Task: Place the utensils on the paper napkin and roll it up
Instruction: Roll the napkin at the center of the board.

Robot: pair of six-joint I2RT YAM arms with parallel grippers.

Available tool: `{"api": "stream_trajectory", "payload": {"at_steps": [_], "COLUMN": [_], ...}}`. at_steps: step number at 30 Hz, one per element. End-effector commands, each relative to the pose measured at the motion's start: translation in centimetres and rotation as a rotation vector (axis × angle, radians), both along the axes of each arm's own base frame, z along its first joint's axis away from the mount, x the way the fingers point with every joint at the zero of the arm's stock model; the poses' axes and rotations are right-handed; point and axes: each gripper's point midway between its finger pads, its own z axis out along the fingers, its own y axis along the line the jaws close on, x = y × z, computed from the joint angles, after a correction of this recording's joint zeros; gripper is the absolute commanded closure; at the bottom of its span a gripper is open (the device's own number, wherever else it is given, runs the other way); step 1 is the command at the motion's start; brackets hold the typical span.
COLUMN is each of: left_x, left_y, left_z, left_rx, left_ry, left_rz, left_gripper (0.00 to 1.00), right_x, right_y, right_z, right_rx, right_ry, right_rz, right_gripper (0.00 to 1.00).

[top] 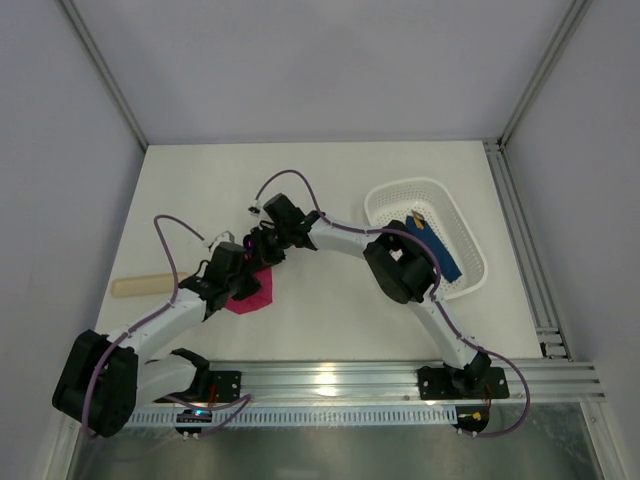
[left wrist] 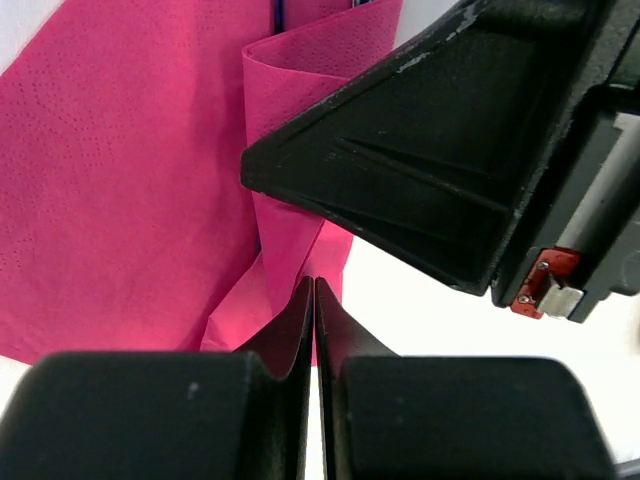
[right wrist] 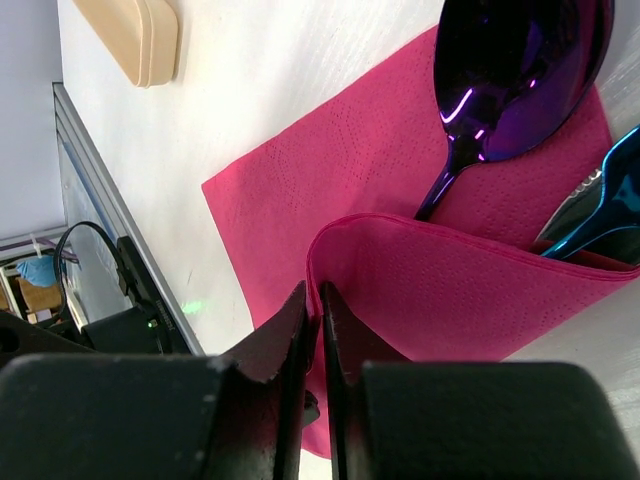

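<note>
The magenta paper napkin lies on the white table between both arms, one side lifted and folded over. In the right wrist view a glossy purple spoon lies on the napkin. A second shiny utensil pokes out from under the raised fold. My right gripper is shut on the rim of that fold. My left gripper is shut, its tips pinching a lifted flap of the napkin. The right gripper's black body hangs just beyond it. From above, the left gripper and the right gripper almost touch.
A pale beige long tray lies left of the napkin and shows in the right wrist view. A white perforated basket stands at the right with a blue flat strip in it. The aluminium rail runs along the near edge.
</note>
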Motion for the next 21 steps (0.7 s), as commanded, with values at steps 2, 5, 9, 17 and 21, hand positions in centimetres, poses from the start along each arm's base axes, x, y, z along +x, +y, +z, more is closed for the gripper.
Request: {"api": "stream_trajectory", "payload": {"at_steps": [2,5,9,17,21], "left_x": [1.1,0.5,-0.1,-0.5,-0.7], "left_y": [0.7,1.1,1.4,1.8,2.0], "left_z": [0.4,-0.3,-0.8,-1.1,-1.3], "left_rx": [0.036,0.049,0.042,0.051,0.056], "left_ry": [-0.049,-0.029,-0.020,-0.013,-0.011], "left_rz": [0.025,0.035,0.049,0.062,0.067], "left_gripper": [1.00,1.00,1.00,1.00,1.00], "right_x": [0.2,0.2,0.2,0.5,1.3], "right_y": [0.9,0.9,0.9,0.3,-0.5], "right_z": [1.7,2.1,2.5,3.9,5.1], "right_rx": [0.031,0.036,0.041,0.045,0.049], "right_ry": [-0.047,-0.051,-0.057,-0.090,-0.117], "right_rz": [0.022,0.024,0.027,0.031,0.021], "right_gripper": [0.86,0.82,0.75,0.54,0.48]}}
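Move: The napkin's folded-over flap lies at my shut left fingertips, its middle about 3 cm ahead, level sideways and 1 cm lower. My right fingers pinch the flap's raised edge, with no offset from them, some 4 cm ahead of my left hand. From my left hand, the purple spoon's bowl is about 9 cm ahead and 3 cm left, the blue utensil some 12 cm ahead and 1 cm left, both about 2 cm lower. I keep my left fingers shut and bring them down and to the left about 2 cm each way, drawing back a centimetre late on, so the tips bear on the near part of the napkin's flap. Meanwhile my right hand stays in place and spreads its fingers to about half open, easing off its pinch on the raised edge. ##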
